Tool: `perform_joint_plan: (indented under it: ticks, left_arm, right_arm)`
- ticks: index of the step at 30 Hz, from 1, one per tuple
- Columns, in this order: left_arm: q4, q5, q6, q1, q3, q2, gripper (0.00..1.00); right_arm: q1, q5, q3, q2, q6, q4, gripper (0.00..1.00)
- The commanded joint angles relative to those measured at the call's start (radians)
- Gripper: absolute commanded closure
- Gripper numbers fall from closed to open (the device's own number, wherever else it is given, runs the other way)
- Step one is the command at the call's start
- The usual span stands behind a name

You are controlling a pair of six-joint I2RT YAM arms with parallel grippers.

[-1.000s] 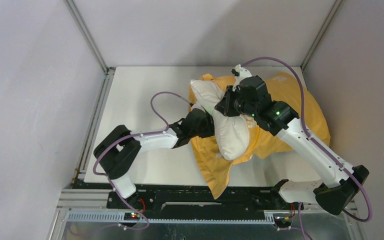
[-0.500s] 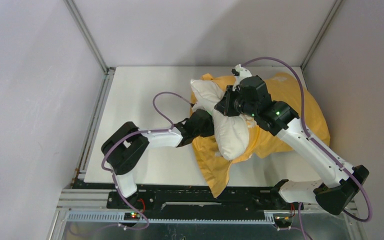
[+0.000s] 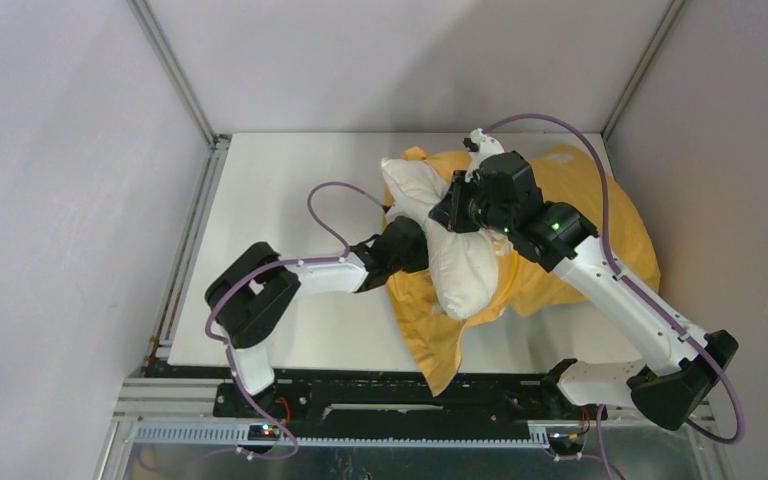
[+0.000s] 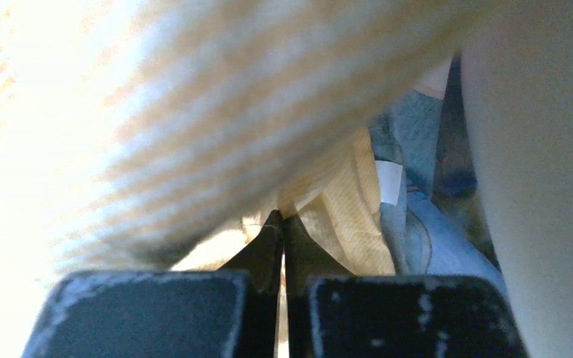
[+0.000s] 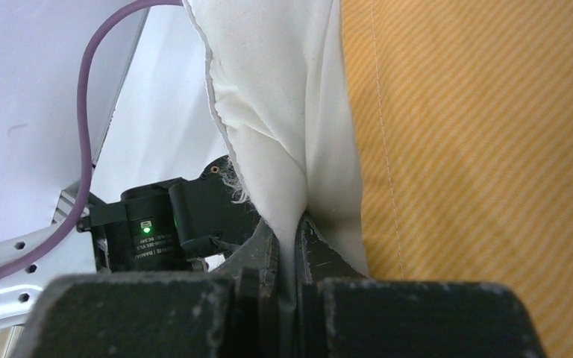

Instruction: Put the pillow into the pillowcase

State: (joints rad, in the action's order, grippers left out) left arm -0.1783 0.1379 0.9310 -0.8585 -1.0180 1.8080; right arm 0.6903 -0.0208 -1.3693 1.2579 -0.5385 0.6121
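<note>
The white pillow (image 3: 457,262) lies crumpled on top of the orange-yellow pillowcase (image 3: 600,215) at the table's right half. My right gripper (image 3: 452,214) is shut on a fold of the pillow (image 5: 283,89), with the white cloth pinched between its fingers (image 5: 296,227) and the striped pillowcase (image 5: 477,149) beside it. My left gripper (image 3: 416,246) reaches in from the left, under the pillow's edge. Its fingers (image 4: 282,224) are shut on a fold of the pillowcase (image 4: 343,212); blue denim cloth shows further in. Blurred striped cloth covers the top of the left wrist view.
The white table (image 3: 290,200) is walled at the back and on both sides, with metal posts at the corners. A purple cable (image 3: 330,205) loops over the table from the left arm. The left arm's wrist camera (image 5: 157,224) sits just behind the pillow's fold.
The left arm has pushed a little to the right, toward the pillow, and its gripper has shut. The right arm and the pillow have stayed put.
</note>
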Motion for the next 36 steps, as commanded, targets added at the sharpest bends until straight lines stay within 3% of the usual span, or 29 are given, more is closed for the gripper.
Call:
perform_joint_plan:
  ticks: [1, 8, 12, 21, 26, 36]
  left_arm:
    - [-0.069, 0.03, 0.004, -0.009, 0.044, -0.125, 1.0]
    - [0.018, 0.081, 0.001, 0.007, 0.307, -0.437, 1.0]
    - [0.024, 0.035, 0.018, 0.084, 0.482, -0.573, 1.0]
    - [-0.094, -0.075, -0.056, 0.166, 0.694, -0.664, 1.0]
    - [-0.07, -0.114, -0.112, 0.178, 0.619, -0.642, 0.99]
    - [0.061, -0.083, -0.267, 0.173, 0.392, -0.589, 0.71]
  right_arm:
    - [-0.004, 0.001, -0.023, -0.037, -0.017, -0.114, 1.0]
    - [-0.072, -0.064, 0.054, 0.02, -0.018, -0.157, 1.0]
    - [-0.1, -0.109, 0.142, 0.028, -0.04, -0.219, 1.0]
    - [-0.079, -0.192, 0.306, 0.058, -0.076, -0.367, 1.0]
    - [-0.025, -0.198, 0.322, 0.065, -0.085, -0.408, 1.0]
    - [-0.021, -0.22, 0.322, 0.033, -0.12, -0.449, 1.0]
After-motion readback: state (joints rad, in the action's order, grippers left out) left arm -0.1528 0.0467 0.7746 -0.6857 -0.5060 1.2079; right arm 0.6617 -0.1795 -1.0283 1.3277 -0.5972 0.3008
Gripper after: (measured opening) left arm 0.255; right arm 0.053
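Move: My left fingers have just shut at the pillowcase's edge; the bare table I take it towards lies about 15 cm to the left, 8 cm back and 7 cm below. The pillow's near end bulges some 9 cm to this hand's right, 3 cm back and 7 cm higher. From my right hand, still pinching the pillow, that pillowcase edge is about 22 cm below, 3 cm ahead and 2 cm left, the pillow's near end 7 cm right, 5 cm back and 15 cm down. With the pillowcase edge in its closed fingertips, my left hand pulls away from the pillow, about 15 cm left and 8 cm back, arching up some 6 cm and then sinking to the table. There it opens about a quarter and eases up and back to the right slightly. Meanwhile my right hand keeps its pinch and lowers the pillow about 11 cm towards the mouth, tipping down some 10 degrees. ##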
